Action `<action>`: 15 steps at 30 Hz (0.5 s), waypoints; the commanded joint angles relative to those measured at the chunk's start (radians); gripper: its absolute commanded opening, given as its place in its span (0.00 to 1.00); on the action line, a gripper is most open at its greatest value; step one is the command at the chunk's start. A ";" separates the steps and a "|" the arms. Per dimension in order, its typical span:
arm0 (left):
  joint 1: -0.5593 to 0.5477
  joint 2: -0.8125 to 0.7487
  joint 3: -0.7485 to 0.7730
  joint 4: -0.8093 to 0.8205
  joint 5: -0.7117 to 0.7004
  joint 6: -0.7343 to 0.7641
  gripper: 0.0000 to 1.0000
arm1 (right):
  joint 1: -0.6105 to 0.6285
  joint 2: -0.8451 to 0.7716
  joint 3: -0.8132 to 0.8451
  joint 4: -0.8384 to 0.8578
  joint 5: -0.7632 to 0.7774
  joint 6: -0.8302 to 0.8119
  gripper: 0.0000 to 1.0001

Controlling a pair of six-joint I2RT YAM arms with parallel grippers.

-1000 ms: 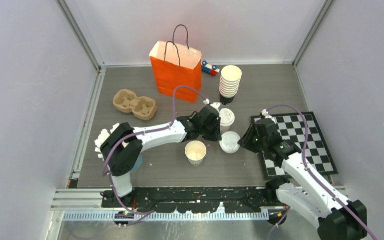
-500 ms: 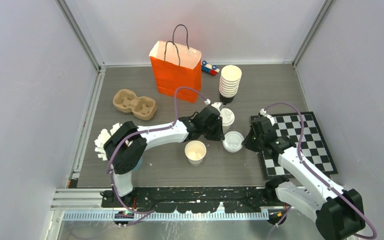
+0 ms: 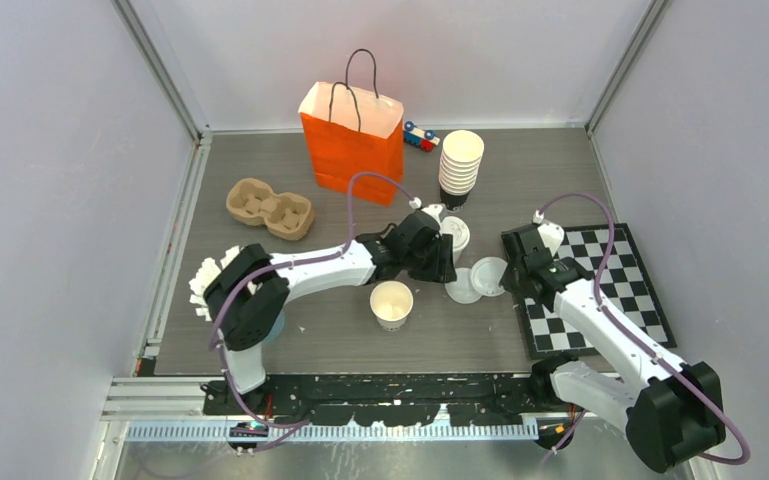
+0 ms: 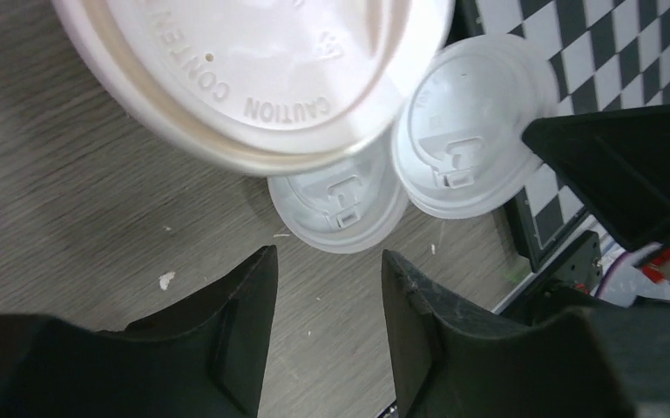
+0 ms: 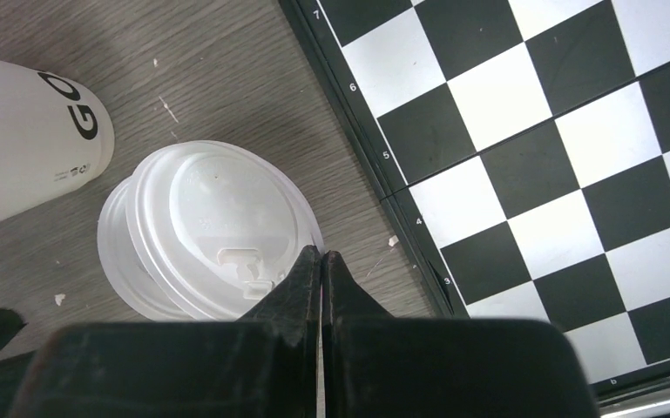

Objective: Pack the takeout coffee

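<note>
A lidded takeout coffee cup (image 3: 454,236) stands upright mid-table; its lid (image 4: 253,70) fills the top of the left wrist view. My left gripper (image 3: 442,264) (image 4: 327,257) sits just beside it, open, with bare table between the fingers. A lidless cup (image 3: 391,303) stands in front. My right gripper (image 3: 511,272) (image 5: 321,254) is shut on the rim of a loose white lid (image 3: 490,274) (image 5: 218,222). That lid overlaps a second lid (image 3: 463,291) (image 5: 115,252) lying on the table. The orange bag (image 3: 352,138) stands at the back.
A stack of nested cups (image 3: 460,164) stands right of the bag, with a small toy (image 3: 420,136) behind it. A cardboard cup carrier (image 3: 270,208) lies at the left. A chessboard (image 3: 615,285) lies at the right, under my right arm.
My left gripper has opened and let go of the loose lids. My right gripper shut on the top lid and drew it right, uncovering a second lid beneath.
</note>
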 commanded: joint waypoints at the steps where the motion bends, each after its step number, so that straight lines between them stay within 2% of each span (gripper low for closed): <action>1: 0.002 -0.144 0.012 -0.039 -0.056 0.074 0.49 | 0.020 -0.023 0.060 -0.023 0.031 -0.012 0.00; 7: 0.002 -0.299 -0.005 -0.135 -0.163 0.145 0.50 | 0.075 0.040 0.064 -0.019 0.010 0.001 0.00; 15: 0.003 -0.563 -0.132 -0.214 -0.287 0.194 0.52 | 0.078 0.195 0.105 -0.035 0.127 0.027 0.00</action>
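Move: The loose lid lies on the table some 10 cm left of the right hand, 1 cm nearer the base and 3 cm below, while that hand still pinches another lid centred about 5 cm to its left. The lidded cup stands some 13 cm left and 7 cm ahead of it. From the open left hand the loose lid is about 4 cm right, 2 cm back and 3 cm below. Left hand rises about 13 cm and leftward from the lids; right shifts its pinched lid slightly left, then down. ##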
